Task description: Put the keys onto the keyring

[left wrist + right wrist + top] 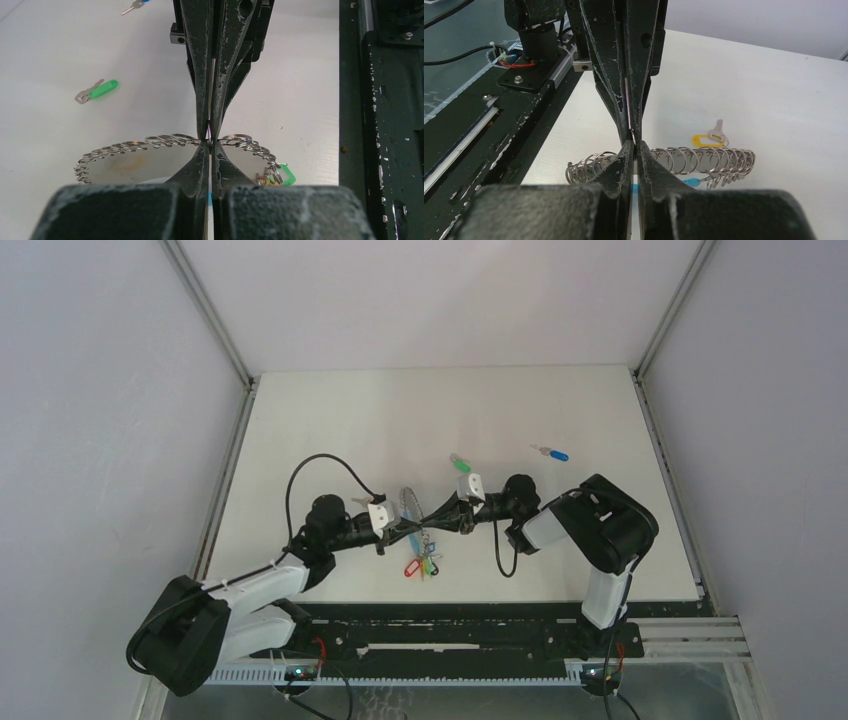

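Observation:
The keyring [150,141] is a silver hoop of coiled, spring-like wire; coloured tags [424,565] hang from it near the table's front. My left gripper [210,142] is shut on the hoop's wire. My right gripper [634,142] comes in from the opposite side and is shut on the same wire, tip to tip with the left one. In the top view the left gripper [415,531] and right gripper [436,519] meet mid-table. A green key [460,464] and a blue key [552,452] lie loose farther back. A yellow key [709,139] lies just beyond the hoop.
The black rail [460,632] with the arm bases runs along the near edge. Metal frame posts [215,320] and grey walls bound the white table [330,420] on both sides. A black cable [320,465] loops over the left arm.

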`<move>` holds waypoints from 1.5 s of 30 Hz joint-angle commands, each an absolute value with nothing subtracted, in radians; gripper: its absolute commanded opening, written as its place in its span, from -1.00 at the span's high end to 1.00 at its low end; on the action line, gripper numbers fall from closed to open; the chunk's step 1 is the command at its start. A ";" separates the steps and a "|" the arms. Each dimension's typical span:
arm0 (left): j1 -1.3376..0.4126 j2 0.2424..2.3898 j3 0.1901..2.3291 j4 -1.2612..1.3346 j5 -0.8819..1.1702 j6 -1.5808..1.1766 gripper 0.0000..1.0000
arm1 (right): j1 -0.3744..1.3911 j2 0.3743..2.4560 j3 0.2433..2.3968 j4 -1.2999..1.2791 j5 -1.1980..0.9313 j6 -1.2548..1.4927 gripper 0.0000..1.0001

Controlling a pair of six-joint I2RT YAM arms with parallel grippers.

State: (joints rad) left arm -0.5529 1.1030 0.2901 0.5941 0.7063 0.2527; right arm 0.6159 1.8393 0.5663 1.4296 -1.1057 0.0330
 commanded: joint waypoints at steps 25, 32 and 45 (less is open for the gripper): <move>-0.547 1.071 0.364 0.484 0.612 0.242 0.99 | 0.316 1.336 0.698 0.424 -0.873 0.335 -1.00; -0.547 1.073 0.386 0.479 0.585 0.180 1.00 | 0.104 1.507 0.666 0.851 -1.055 0.817 -1.00; -0.547 1.081 0.419 0.448 0.510 0.110 0.99 | 0.085 1.306 0.733 0.307 -0.468 0.307 -0.98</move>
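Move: From the right hand, the blue key lies some 23 cm ahead and 34 cm to its right, about 13 cm lower. The green key is about 20 cm ahead and 10 cm to the right on that same table level. The keyring is still pinched at the touching fingertips of both hands, its middle around 6 cm below. From the left hand, the blue key is likewise about 23 cm ahead, 34 cm right, 13 cm down. Right fingers let go of the keyring's edge and spread wide, and the hand swings away right and forward, about 18 cm and 15 cm, towards the blue key. It climbs some 7 cm, dips about 5, then begins to rise again, rolling and turning clockwise roughly 50 degrees. The left hand keeps its pinch, easing 2 cm forward and turning slightly counter-clockwise. ##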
